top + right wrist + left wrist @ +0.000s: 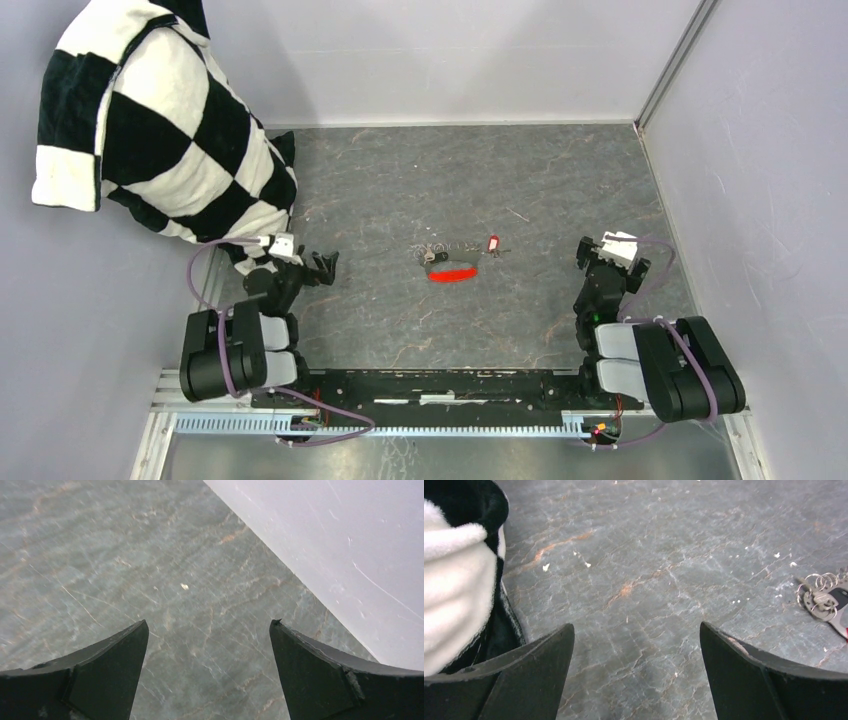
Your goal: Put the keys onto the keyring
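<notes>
The keyring lies mid-table: an elongated bright red fob [452, 274] with a thin silvery ring and chain [441, 248] just behind it. A small red-headed key [492, 243] lies to the right of the chain. A dark-headed key [431, 258] lies at the chain's left end. The silvery rings [819, 591] show at the right edge of the left wrist view. My left gripper [325, 268] [636, 630] is open and empty, left of the cluster. My right gripper [585, 252] [209, 625] is open and empty, to the right of it, over bare table.
A black-and-white checkered cloth [150, 120] hangs at the back left, close to the left arm, and shows in the left wrist view [454, 580]. Pale walls enclose the table on three sides; the right wall [340, 540] is near the right gripper.
</notes>
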Tool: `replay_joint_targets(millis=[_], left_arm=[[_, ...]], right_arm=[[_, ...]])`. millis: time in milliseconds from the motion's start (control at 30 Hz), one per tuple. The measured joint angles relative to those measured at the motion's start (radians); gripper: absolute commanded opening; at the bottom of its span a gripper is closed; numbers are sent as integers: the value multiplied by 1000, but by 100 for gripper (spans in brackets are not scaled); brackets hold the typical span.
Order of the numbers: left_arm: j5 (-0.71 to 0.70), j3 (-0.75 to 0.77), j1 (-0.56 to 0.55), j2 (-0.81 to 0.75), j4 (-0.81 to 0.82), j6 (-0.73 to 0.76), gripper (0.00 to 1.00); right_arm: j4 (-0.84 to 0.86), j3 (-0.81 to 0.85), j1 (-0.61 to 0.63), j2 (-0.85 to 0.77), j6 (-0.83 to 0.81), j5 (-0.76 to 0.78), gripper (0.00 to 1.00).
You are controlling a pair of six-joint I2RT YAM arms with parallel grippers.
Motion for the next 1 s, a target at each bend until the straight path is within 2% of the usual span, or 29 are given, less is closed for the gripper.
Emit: replay_joint_targets(millis=[100,167,267,400,633,1000], left_arm=[[-10,-37,0,100,212,-40,100],[-26,-36,0,188,290,-59,100],[-53,-35,-5,267,330,-83,100],[-111,-27,-44,275,368,-89,100],[-231,168,-176,262,210,-55,100],[-295,167,-193,251,141,-42,100]], right_arm=[[87,0,0,10,-9,-19,98],[138,0,0,12,-21,-45,98],[224,0,1,31,-51,-108,98],[315,1,16,131,-98,-184,98],[273,0,19,143,-132,-259,98],[273,0,18,143,-140,-278,98]])
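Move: The keyring bundle with its black fob lies roughly 35 cm to the left hand's right, about 1 cm farther out and some 9 cm below; from the right hand it is roughly 42 cm to the left, 1 cm farther out and 9 cm lower. The red strip lies about 3 cm right of the bundle and 5 cm nearer the bases; the red key fob, 13 cm right of it and 3 cm farther out. Both empty hands settle into their resting poses at the sides, fingers staying wide open and well clear of the keys: the left first dips slightly in place, then slides about 6 cm forward beside the checkered cushion and stops. The right rises about 4 cm while easing forward and left, then sinks by half of that, ending about 4.5 cm farther left and 3 cm farther forward, swung some 15 degrees counter-clockwise to point more nearly straight ahead, and holds still. ##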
